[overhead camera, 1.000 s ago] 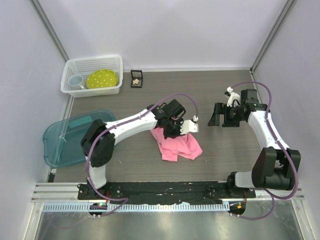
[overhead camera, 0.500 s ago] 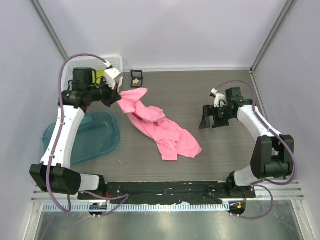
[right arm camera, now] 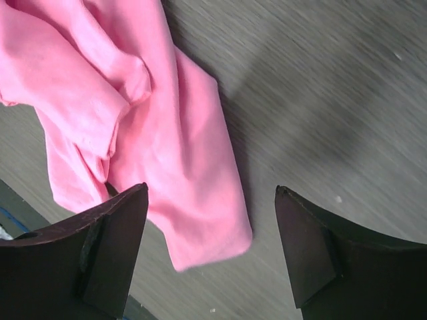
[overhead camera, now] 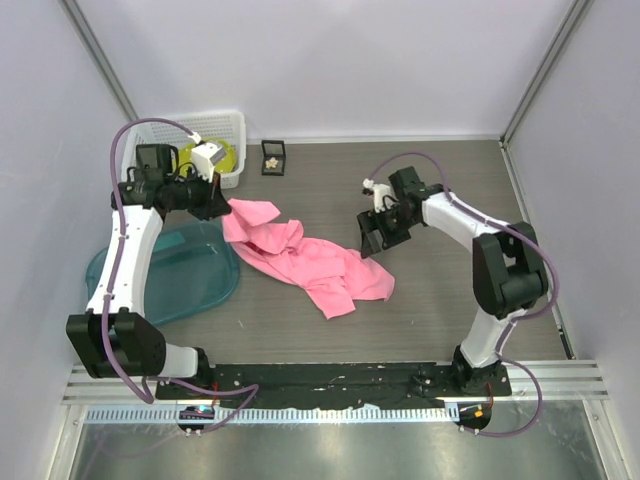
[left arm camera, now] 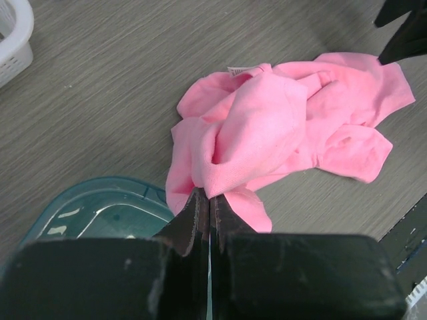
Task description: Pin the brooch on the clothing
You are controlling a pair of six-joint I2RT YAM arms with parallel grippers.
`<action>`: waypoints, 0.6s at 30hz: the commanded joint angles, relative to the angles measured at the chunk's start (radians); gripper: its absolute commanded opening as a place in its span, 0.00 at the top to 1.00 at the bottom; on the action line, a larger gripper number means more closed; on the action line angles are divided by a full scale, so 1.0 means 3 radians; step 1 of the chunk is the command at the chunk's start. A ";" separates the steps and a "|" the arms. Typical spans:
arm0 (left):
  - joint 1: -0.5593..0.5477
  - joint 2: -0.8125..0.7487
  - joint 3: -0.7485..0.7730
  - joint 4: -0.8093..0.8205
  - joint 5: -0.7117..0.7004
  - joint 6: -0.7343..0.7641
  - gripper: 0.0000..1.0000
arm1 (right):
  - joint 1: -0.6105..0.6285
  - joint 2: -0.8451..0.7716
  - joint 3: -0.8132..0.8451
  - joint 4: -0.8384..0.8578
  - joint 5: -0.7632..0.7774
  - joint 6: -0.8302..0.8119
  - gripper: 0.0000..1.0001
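The clothing [overhead camera: 320,262], a pink T-shirt, lies crumpled and stretched out across the table's middle. My left gripper [overhead camera: 222,205] is shut on its far-left edge. In the left wrist view the left gripper [left arm camera: 209,195] pinches a fold of the shirt [left arm camera: 280,127], and a white label [left arm camera: 238,69] shows at the collar. My right gripper [overhead camera: 375,236] hangs open over the shirt's right end. In the right wrist view the right gripper [right arm camera: 211,190] straddles a corner of the shirt [right arm camera: 167,133] without touching it. The brooch [overhead camera: 272,153] is a tiny pale ornament in a black box at the back.
The small black box [overhead camera: 265,170] stands near the back wall. A white basket [overhead camera: 230,115] holding a yellow-green plate [overhead camera: 225,153] sits at the back left. A teal tray [overhead camera: 190,270] lies at the left, beneath the left arm.
My left arm swung from the middle to the far left, dragging the shirt out long. My right gripper moved left to the shirt's right end, its jaws narrowing slightly.
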 commanded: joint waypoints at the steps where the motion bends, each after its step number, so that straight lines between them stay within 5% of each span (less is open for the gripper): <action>1: 0.0006 0.0043 0.0021 0.0029 0.0150 -0.0085 1.00 | 0.0293 0.0262 0.0336 0.0149 0.0156 0.0008 0.19; 8: 0.0006 0.0074 -0.0020 0.0054 0.0140 -0.0132 1.00 | 0.0728 0.0774 0.0659 0.0277 0.0294 0.0111 0.27; 9: 0.0012 0.0074 -0.0015 0.0060 0.0135 -0.0132 1.00 | 0.0754 0.0825 0.0669 0.0272 0.0259 0.0106 0.37; 10: 0.0006 0.0074 -0.0020 0.0065 0.0135 -0.0147 1.00 | 0.0769 0.0876 0.0689 0.0251 0.0188 0.0096 0.57; 12: 0.0006 0.0094 -0.0009 0.0065 0.0135 -0.0177 1.00 | 0.0744 0.0892 0.0715 0.0144 0.0075 0.0085 0.77; 13: 0.0006 0.0114 0.0006 0.0065 0.0140 -0.0223 1.00 | 0.0718 0.0836 0.0745 0.0073 0.0064 0.0040 0.99; 18: 0.0012 0.0206 0.0169 0.0090 0.0267 -0.0443 1.00 | 0.0016 0.0244 0.0776 -0.0536 0.0090 -0.0451 0.99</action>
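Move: The right hand, open, has the clothing's near-edge fold that it will grip about 8 cm to its left, level fore-and-aft and some 5 cm below. The clothing's loose right end lies roughly 8 cm back and 1 cm left of this hand. The brooch in its black box stands about 20 cm ahead and 25 cm left of it. From the left hand, already pinching the clothing's left end up high, that fold is about 25 cm right, 7 cm back and 21 cm below. The right fingers close on the clothing and pinch a fold between their tips, after the open hand sweeps about 9 cm left and sinks 5 cm to reach it; once shut, the hand eases some 1.5 cm back to the right. The wrist turns roughly 10 degrees counter-clockwise along the way. The left hand keeps its pinch on the other end, sinking about 1 cm. ##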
